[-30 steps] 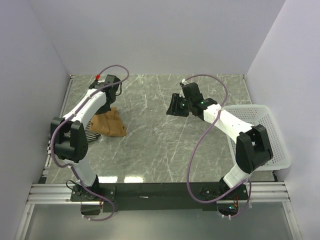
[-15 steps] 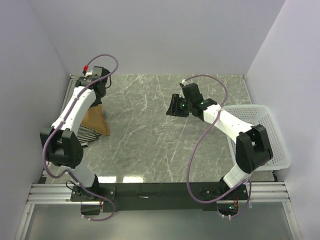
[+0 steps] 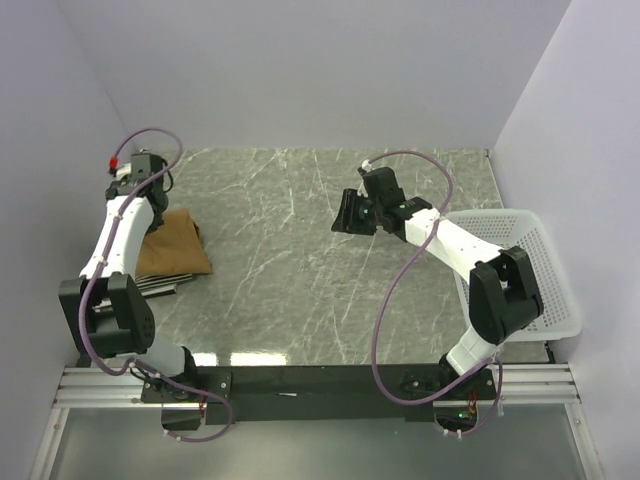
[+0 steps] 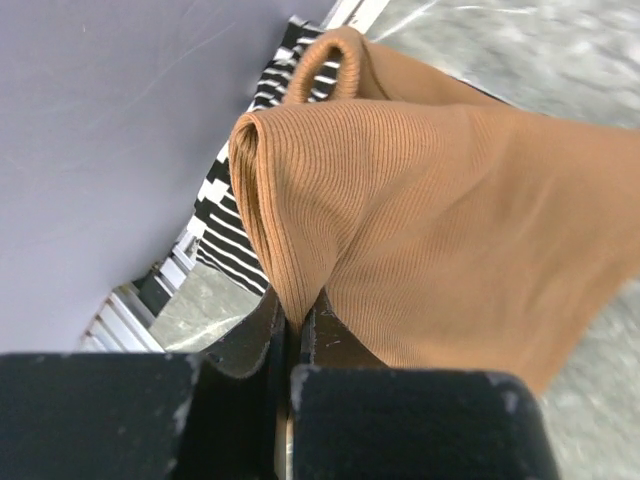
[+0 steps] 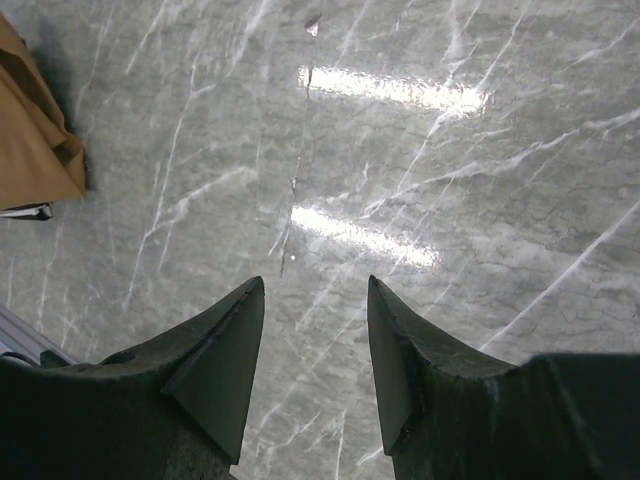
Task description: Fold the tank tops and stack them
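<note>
The plain tan-brown tank top (image 3: 175, 245) lies spread at the table's left edge, on top of a black-and-white striped tank top (image 3: 160, 284) of which only the edges show. My left gripper (image 3: 147, 200) is at the tan top's far left corner, shut on a pinched fold of it. In the left wrist view the ribbed tan fabric (image 4: 450, 200) rises out of the closed left gripper (image 4: 295, 325), with the bold stripes (image 4: 235, 210) behind it. My right gripper (image 3: 345, 215) hovers open over bare table near the middle, and nothing sits between its fingers (image 5: 315, 290). The tan top (image 5: 35, 150) shows at that view's left edge.
A white mesh basket (image 3: 520, 270) stands at the right edge, beside the right arm's base. The grey wall (image 4: 110, 130) is close on the left of the pile. Marbled table (image 3: 300, 270) stretches between the two arms.
My left arm has swung left toward the wall, still holding the tan top. The top went from a bunched heap to lying spread over the striped one. The right arm has not moved.
</note>
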`<state>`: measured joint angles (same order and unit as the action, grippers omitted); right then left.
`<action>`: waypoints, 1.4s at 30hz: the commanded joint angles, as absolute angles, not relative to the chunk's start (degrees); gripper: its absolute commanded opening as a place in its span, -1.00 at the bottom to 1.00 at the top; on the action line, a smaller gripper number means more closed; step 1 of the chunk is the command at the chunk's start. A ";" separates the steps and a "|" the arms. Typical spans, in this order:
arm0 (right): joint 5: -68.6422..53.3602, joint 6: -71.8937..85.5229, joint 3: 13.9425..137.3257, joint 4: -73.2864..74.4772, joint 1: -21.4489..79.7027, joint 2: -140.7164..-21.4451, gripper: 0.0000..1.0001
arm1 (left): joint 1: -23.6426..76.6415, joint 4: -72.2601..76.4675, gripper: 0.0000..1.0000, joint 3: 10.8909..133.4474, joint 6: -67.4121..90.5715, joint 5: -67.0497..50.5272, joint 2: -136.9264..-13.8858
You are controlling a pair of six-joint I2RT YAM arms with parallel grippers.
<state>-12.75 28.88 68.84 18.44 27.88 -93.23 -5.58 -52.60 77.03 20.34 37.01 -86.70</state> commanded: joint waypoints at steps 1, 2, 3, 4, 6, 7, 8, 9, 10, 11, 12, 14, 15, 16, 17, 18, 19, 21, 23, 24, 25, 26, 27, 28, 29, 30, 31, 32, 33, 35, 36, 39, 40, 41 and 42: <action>-13.27 28.48 68.47 16.35 28.21 -93.78 0.06 | -10.44 -45.53 -0.99 75.15 20.83 34.73 -84.37; -13.36 28.48 68.47 16.35 28.21 -93.87 0.06 | -11.24 -45.09 -0.99 75.15 21.61 34.46 -84.81; -13.36 28.48 68.47 16.17 28.13 -93.95 0.06 | -11.86 -44.91 -0.98 75.32 22.14 34.80 -85.25; -13.45 28.56 68.38 16.00 28.30 -94.13 0.06 | -12.39 -44.48 -0.87 75.24 22.67 35.41 -85.86; -13.54 28.56 68.47 16.00 28.21 -94.39 0.06 | -13.97 -44.65 -0.60 75.85 24.95 35.33 -87.62; -13.54 28.56 68.38 15.91 28.21 -94.66 0.06 | -15.11 -44.39 -0.34 75.85 25.74 35.16 -88.58; -13.71 28.56 68.47 15.91 28.21 -94.66 0.06 | -15.64 -44.30 -0.18 75.94 26.97 33.42 -88.85; -13.88 28.48 68.55 15.91 28.21 -94.83 0.06 | -16.43 -43.86 0.03 76.02 27.33 32.70 -89.21; -13.71 28.39 68.55 16.00 28.21 -94.92 0.06 | -16.61 -43.60 0.24 76.11 27.77 32.61 -89.30; -13.62 28.39 68.55 15.91 28.39 -94.92 0.06 | -16.87 -43.51 0.47 76.37 29.08 32.35 -89.38; -13.54 28.39 68.55 15.91 28.30 -94.92 0.06 | -17.05 -43.16 0.80 76.90 29.35 31.30 -89.30; -13.27 28.30 68.55 16.00 28.39 -94.83 0.07 | -17.14 -42.54 0.87 77.25 31.45 31.81 -88.33; -12.75 28.30 68.55 16.00 28.56 -94.66 0.07 | -17.14 -42.19 0.99 77.69 31.81 30.77 -87.81; -12.48 28.39 68.29 15.82 28.65 -94.14 0.07 | -17.23 -41.93 0.99 77.78 32.95 30.59 -86.15; -12.39 28.39 68.12 15.65 28.65 -93.78 0.07 | -17.23 -40.79 0.99 77.78 33.31 29.98 -85.26; -11.52 28.39 68.03 15.47 28.74 -93.43 0.07 | -17.23 -39.82 0.99 77.61 32.96 27.19 -84.30; -10.90 28.56 67.51 15.38 28.74 -92.64 0.08 | -16.97 -39.29 0.99 77.43 33.13 25.59 -82.20; -9.67 28.83 66.54 14.94 28.74 -91.24 0.08 | -16.44 -36.58 0.99 75.34 33.05 19.21 -79.47; -7.74 29.44 65.75 14.51 28.74 -89.92 0.09 | -14.51 -34.20 0.99 70.87 33.13 15.49 -73.94; -7.30 29.70 64.52 14.07 28.83 -88.17 0.10 | -13.54 -31.23 0.99 68.84 33.48 12.95 -71.83; -5.47 30.40 63.73 13.54 28.74 -87.02 0.14 | -11.19 -29.29 0.99 66.73 33.92 7.53 -67.63; -4.75 31.02 62.76 13.10 28.74 -85.71 0.15 | -9.34 -27.61 0.99 64.62 34.53 5.82 -65.59; -3.96 31.37 60.49 11.96 28.83 -84.21 0.18 | -6.88 -26.55 0.99 61.12 35.24 5.28 -63.91; -2.48 31.81 59.34 11.52 28.74 -81.24 0.24 | -0.50 -24.72 0.99 59.69 36.11 6.49 -61.29; -0.98 31.99 58.46 11.43 28.74 -79.56 0.25 | 3.48 -24.35 0.99 58.63 37.34 7.29 -60.39; -0.10 31.99 56.36 11.51 28.74 -75.97 0.28 | 6.91 -23.13 0.99 55.93 38.40 7.12 -59.42; 1.30 31.99 55.12 11.34 28.74 -74.02 0.41 | 13.73 -20.59 0.99 54.59 39.71 6.77 -57.67; 3.84 31.99 53.72 11.16 28.74 -71.92 0.54 | 17.19 -19.52 0.99 52.23 40.68 8.25 -56.96; 4.91 31.99 51.26 11.08 28.74 -67.63 0.62 | 20.36 -18.29 0.99 50.90 41.39 9.22 -56.26; 7.19 32.34 48.62 11.07 28.65 -63.30 0.74 | 28.80 -14.61 0.99 47.13 42.62 11.93 -54.93; 7.99 32.52 46.08 11.16 28.83 -59.10 0.75 | 31.26 -13.81 0.99 46.41 42.71 12.39 -54.93; 11.50 33.57 40.72 12.12 28.57 -50.05 0.80 | 40.06 -12.39 0.99 44.83 42.71 17.11 -56.68; 12.38 34.18 39.39 12.30 28.65 -47.83 0.85 | 43.30 -12.31 0.99 44.65 42.54 17.83 -57.91; 13.18 34.28 38.33 12.65 28.65 -45.72 0.86 | 44.72 -12.04 0.99 44.30 42.37 18.28 -58.27; 15.01 34.36 36.75 13.87 28.65 -41.79 0.88 | 46.74 -10.91 0.99 43.95 42.28 18.54 -58.62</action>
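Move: Nearly straight under the left hand, some 14 cm down and about 2 cm back, lies the striped stack. The brown tank top hangs from its shut fingers, middle about 7 cm right, 2 cm ahead and 8 cm down; the table's left edge runs level with it, about 8 cm left and 16 cm down. From the right hand, the stack is about 46 cm left, 7 cm back and 11 cm down; the white basket 38 cm right, 7 cm back, 8 cm down. Carrying the held edge about 5 cm farther left over the stack and 3 cm down, the left hand opens wide and lets go of the brown top, lifts clear, then sweeps nearly 40 cm right, drawing back and sinking again as the wrist swings clockwise. The right hand, empty, later withdraws right, back and up, about 10 cm rightward, opening fully. ##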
